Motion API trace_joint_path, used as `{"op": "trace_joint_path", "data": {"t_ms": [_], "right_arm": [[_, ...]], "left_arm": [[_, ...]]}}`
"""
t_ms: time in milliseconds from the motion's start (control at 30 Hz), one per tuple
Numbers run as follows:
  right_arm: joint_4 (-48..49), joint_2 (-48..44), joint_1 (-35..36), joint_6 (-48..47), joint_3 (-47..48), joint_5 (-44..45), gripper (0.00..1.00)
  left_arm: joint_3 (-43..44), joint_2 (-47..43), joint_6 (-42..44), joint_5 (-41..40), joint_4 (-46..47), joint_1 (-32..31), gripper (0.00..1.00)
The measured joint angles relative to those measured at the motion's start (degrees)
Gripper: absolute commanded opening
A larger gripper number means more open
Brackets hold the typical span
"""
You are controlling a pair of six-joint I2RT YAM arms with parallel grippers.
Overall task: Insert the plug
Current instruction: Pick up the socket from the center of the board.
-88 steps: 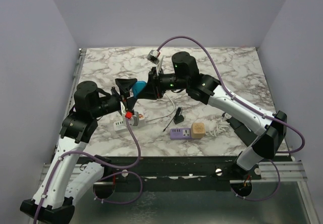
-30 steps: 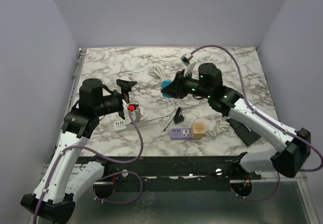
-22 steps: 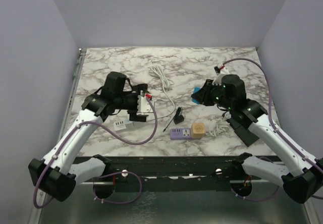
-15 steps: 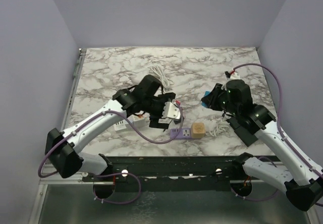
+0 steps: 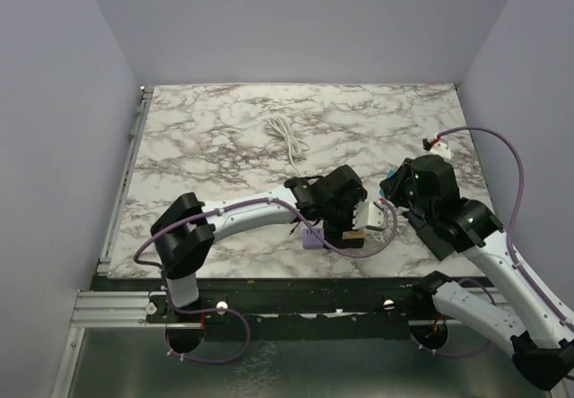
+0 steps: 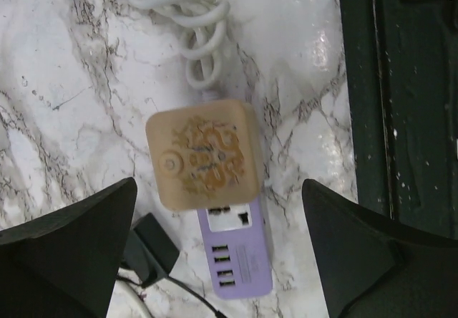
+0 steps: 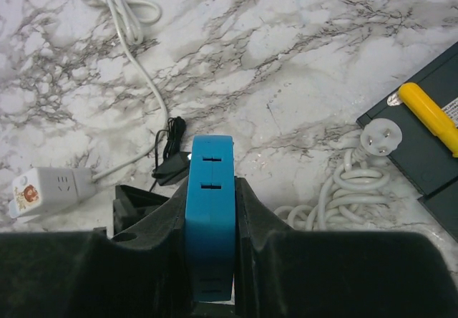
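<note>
My left gripper hangs open over a tan plug-in charger that sits on one end of a purple power strip; its fingers stand wide on either side and touch nothing. In the top view that arm reaches across to the strip. My right gripper is shut on a blue slotted block, held above the table at the right. A white plug with a coiled cord lies beside a black box.
A black adapter with a thin cable lies near the purple strip. A white power strip is at the left. A loose white cable lies mid-table. The black box with a yellow piece sits at the right edge.
My left arm has swung from the left side across the table to above the purple strip and tan charger. My right arm has drawn back to the right with the blue block.
</note>
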Motion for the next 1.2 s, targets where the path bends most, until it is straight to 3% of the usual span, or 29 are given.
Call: {"op": "trace_joint_path", "data": {"t_ms": [167, 467, 700, 933, 1067, 1200], "right_arm": [[-0.6, -1.6, -0.3, -0.5, -0.3, 2.1, 0.01], [-1.8, -3.9, -0.5, -1.1, -0.4, 4.0, 0.01], [-3.9, -4.5, -0.6, -1.6, -0.9, 7.6, 0.01], [-6.6, -4.5, -0.6, -1.7, -0.9, 10.2, 0.01], [-7.3, -4.3, -0.6, -1.8, -0.9, 11.0, 0.01], [-7.4, -3.4, -0.6, -2.2, -0.9, 11.0, 0.01]], "left_arm": [[4.0, 6.3, -5.7, -1.7, 1.5, -1.0, 0.99], [5.2, 9.2, -10.6, -4.5, 2.2, -2.6, 0.98], [7.6, 13.4, -10.3, -5.0, 1.8, -2.7, 0.67], [8.7, 16.2, -9.7, -5.0, 0.5, -2.5, 0.07], [7.4, 14.9, -8.8, -3.6, 0.2, -1.4, 0.02], [2.6, 7.6, -5.7, -1.6, -2.0, 0.1, 0.01]]}}
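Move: The beige socket sits on the right-hand part of the purple power strip, about 3 cm to the right of my open left hand, 1 cm ahead and some 8 cm below. The strip's middle is 5 cm left of the socket and 1 cm nearer me. The black adapter lies about 8 cm left of the socket and 5 cm farther out; the coiled white cord, roughly 9 cm right of it and 1 cm farther out. From my right hand, the socket is about 9 cm left, 7 cm back and 18 cm down. I sink my left hand about 7 cm onto the beige socket, easing some 3.5 cm right on the way, close the fingers on its two sides, then lift about 3 cm while drawing back left by as much. My right hand keeps the blue block and drifts about 5 cm right, clear of the socket. ##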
